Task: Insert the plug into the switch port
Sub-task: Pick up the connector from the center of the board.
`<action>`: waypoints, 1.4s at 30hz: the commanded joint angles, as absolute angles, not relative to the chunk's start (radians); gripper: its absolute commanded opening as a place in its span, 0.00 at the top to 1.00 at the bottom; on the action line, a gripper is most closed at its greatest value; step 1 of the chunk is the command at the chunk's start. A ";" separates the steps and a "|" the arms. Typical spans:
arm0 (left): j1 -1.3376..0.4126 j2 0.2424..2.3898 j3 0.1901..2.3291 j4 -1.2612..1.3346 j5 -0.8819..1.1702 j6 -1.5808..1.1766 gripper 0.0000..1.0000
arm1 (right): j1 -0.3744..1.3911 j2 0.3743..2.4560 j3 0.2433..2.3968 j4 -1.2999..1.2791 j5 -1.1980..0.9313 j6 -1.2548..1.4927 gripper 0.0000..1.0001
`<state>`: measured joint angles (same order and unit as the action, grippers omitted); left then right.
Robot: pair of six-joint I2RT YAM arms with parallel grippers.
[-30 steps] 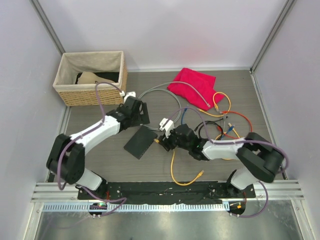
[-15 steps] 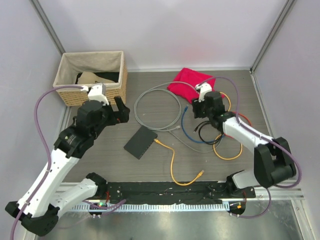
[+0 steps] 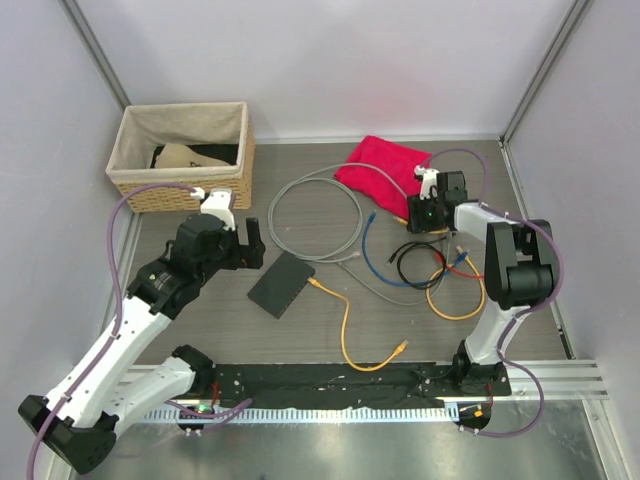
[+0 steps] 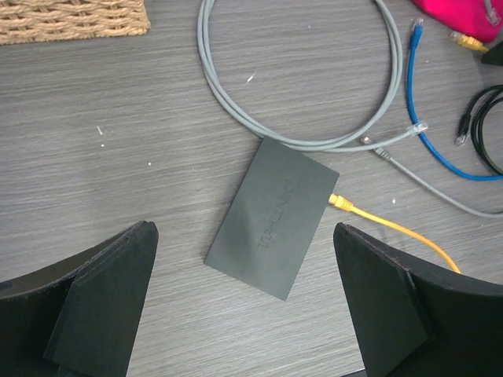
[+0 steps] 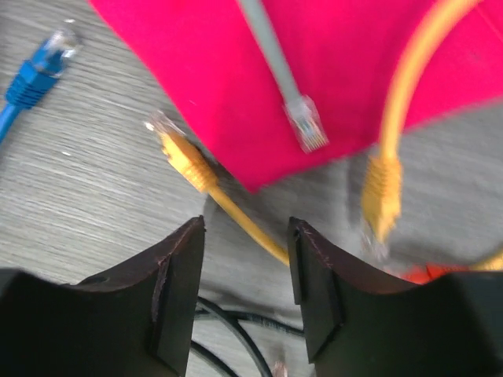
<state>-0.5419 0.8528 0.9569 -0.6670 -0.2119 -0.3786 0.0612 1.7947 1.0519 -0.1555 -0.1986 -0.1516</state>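
Observation:
The switch (image 3: 281,284) (image 4: 275,216) lies flat on the table as a dark grey box. A yellow cable's plug (image 3: 314,284) (image 4: 339,203) rests against its right edge; whether it sits in a port I cannot tell. My left gripper (image 3: 250,250) (image 4: 242,232) hovers above the switch, wide open and empty. My right gripper (image 3: 428,222) (image 5: 245,228) is at the red cloth's (image 5: 236,71) near edge, open and holding nothing. A yellow cable (image 5: 251,233) runs on the table below its gap. Another yellow plug (image 5: 181,155) and a grey plug (image 5: 305,126) lie just ahead.
A wicker basket (image 3: 180,190) stands at the back left. A grey cable loop (image 3: 300,190), a blue cable (image 3: 372,250), black (image 3: 415,262) and orange-yellow cables (image 3: 455,300) tangle at the right. A third yellow plug (image 5: 381,192) and a blue plug (image 5: 39,71) lie nearby.
My right gripper has left the switch and gone to the back right by the red cloth. My left arm has lifted off the switch area and now hovers over it.

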 commanded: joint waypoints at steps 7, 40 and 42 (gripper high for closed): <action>-0.534 0.856 0.936 -0.657 -0.190 -0.356 0.00 | 0.066 1.914 1.207 -0.333 -0.397 -0.271 0.68; -0.477 0.910 0.919 -0.644 -0.120 -0.414 0.00 | 0.500 1.025 1.134 -0.083 0.227 -0.453 0.99; -0.476 0.917 0.919 -0.643 -0.117 -0.416 0.00 | 0.500 0.993 1.082 -0.019 0.122 -0.408 0.99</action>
<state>-0.4839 0.9154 0.9234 -0.6701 -0.1440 -0.4091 0.4915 1.0950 1.1599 -0.1890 0.2073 -0.4793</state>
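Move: To the right hand's left, about 4 cm off, 1 cm ahead and 1 cm below, lies the yellow connector. A grey plug on the red cloth sits some 3 cm straight ahead of the hand, a second yellow plug about 3 ahead and 5 right, the blue plug 3 ahead and 13 left, and the black coil's middle 11 back and 1 right. From the left hand the connector is roughly 18 cm ahead, 46 right, 21 below. Sliding some 2 cm left just above the table, the half-open right fingers shut on the yellow cable right behind the connector, then climb steeply about 35 cm while the wrist tips the fingers up some 50 degrees to near level; late on, the hand swings left and back, keeping its pinch. The left hand, fingers wide, sinks about 3 cm over the switch. ##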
